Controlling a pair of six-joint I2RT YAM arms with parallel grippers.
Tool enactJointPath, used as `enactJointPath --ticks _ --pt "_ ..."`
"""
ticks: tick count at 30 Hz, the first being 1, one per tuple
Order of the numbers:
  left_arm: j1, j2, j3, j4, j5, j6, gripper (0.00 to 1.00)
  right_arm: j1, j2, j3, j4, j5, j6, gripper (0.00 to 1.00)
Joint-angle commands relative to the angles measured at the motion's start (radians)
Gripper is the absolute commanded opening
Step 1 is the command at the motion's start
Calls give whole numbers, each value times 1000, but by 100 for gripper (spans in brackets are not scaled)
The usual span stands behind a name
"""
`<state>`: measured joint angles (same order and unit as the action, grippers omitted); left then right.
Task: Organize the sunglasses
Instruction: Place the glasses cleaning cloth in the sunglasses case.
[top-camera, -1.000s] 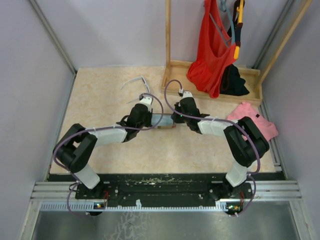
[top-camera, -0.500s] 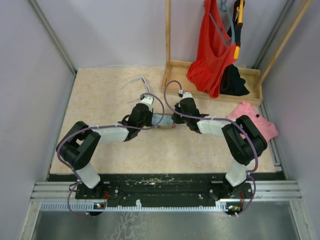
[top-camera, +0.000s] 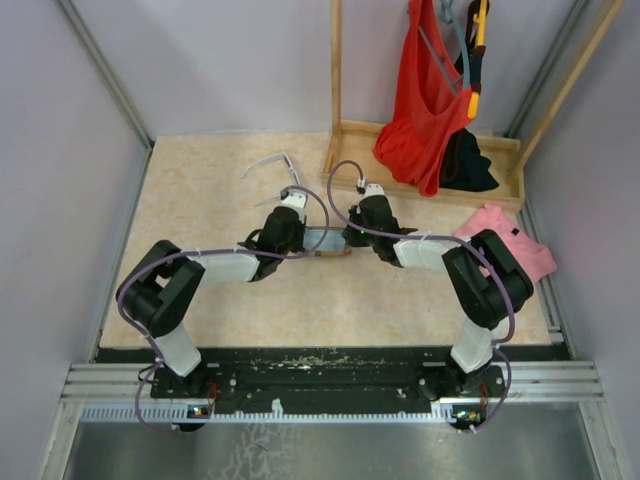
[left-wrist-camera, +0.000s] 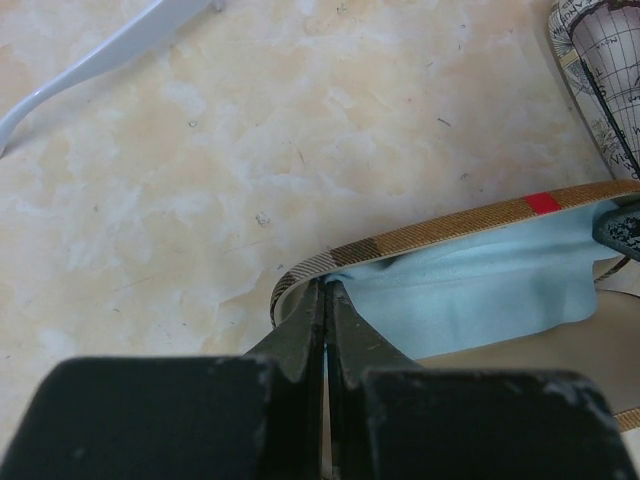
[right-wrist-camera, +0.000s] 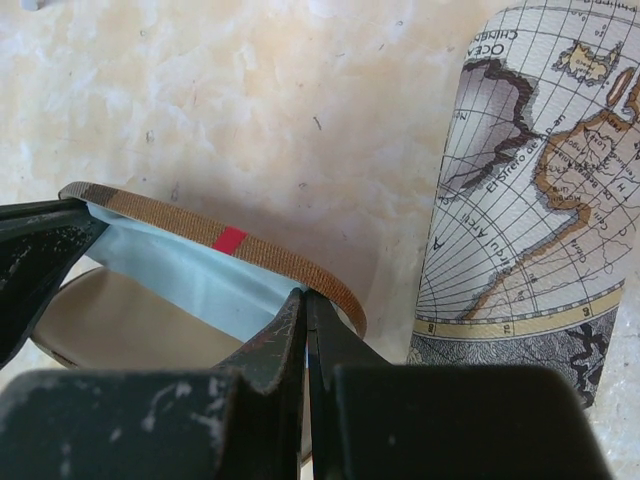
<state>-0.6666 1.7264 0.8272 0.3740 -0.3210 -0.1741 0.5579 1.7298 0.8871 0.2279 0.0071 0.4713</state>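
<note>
White-framed sunglasses (top-camera: 268, 162) lie open on the beige table, behind the left arm; one white arm (left-wrist-camera: 90, 62) of them shows in the left wrist view. A brown-striped case (left-wrist-camera: 450, 225) (right-wrist-camera: 180, 222) lies open between the two grippers with a light blue cloth (top-camera: 325, 240) (left-wrist-camera: 470, 290) (right-wrist-camera: 190, 270) in it. My left gripper (top-camera: 305, 240) (left-wrist-camera: 326, 287) is shut on the cloth's left end. At the cloth's right end, my right gripper (top-camera: 345, 238) (right-wrist-camera: 305, 295) is shut on it too.
A case printed with an old map (right-wrist-camera: 520, 190) (left-wrist-camera: 605, 70) lies just right of the striped case. A wooden rack (top-camera: 420, 150) at the back right holds a red garment (top-camera: 425, 90) and black fabric (top-camera: 465, 165). A pink cloth (top-camera: 505, 238) lies at the right edge.
The left arm's elbow has shifted slightly to the right. Both grippers stay shut at the case.
</note>
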Motion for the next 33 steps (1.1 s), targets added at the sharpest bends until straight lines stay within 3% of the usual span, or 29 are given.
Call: enactJointPath --ticks 1,9,18,25,33 --pt "7 14 27 11 -20 11 2 -13 -10 47 62 -3 -18 0" --pt "7 18 26 8 -12 8 4 -13 -32 21 87 -10 -19 0" --pt "7 21 28 0 -9 5 18 -13 -32 29 64 23 -33 0" --pt "7 7 30 -4 -10 5 25 -13 -67 18 58 30 -45 16" --pt "7 0 26 -14 -24 1 29 -13 -127 3 45 39 -58 26"
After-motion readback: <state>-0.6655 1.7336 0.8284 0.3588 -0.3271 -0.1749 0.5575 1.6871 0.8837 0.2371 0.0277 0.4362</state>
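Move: The cloth lies spread inside the open sunglasses case, between the hands. Its middle is about 7 cm right of the left hand and 2 cm back, and 7 cm left of the right hand and 2 cm back, some 1 cm below both. The case's middle is 3 cm back from each, equally far sideways. The map-print case stands about 8 cm ahead and 6 cm right of the right hand; the white glasses some 18 cm ahead and 7 cm left of the left hand. The cloth's two far corners, tucked against the case's far wall, are let be as both closed grippers open to about a quarter. The left hand opens first and stays down in its corner, not travelling. The right holds its place, opens a little later, then lifts about 2 cm up out of the case, fingertips tilting up slightly. ##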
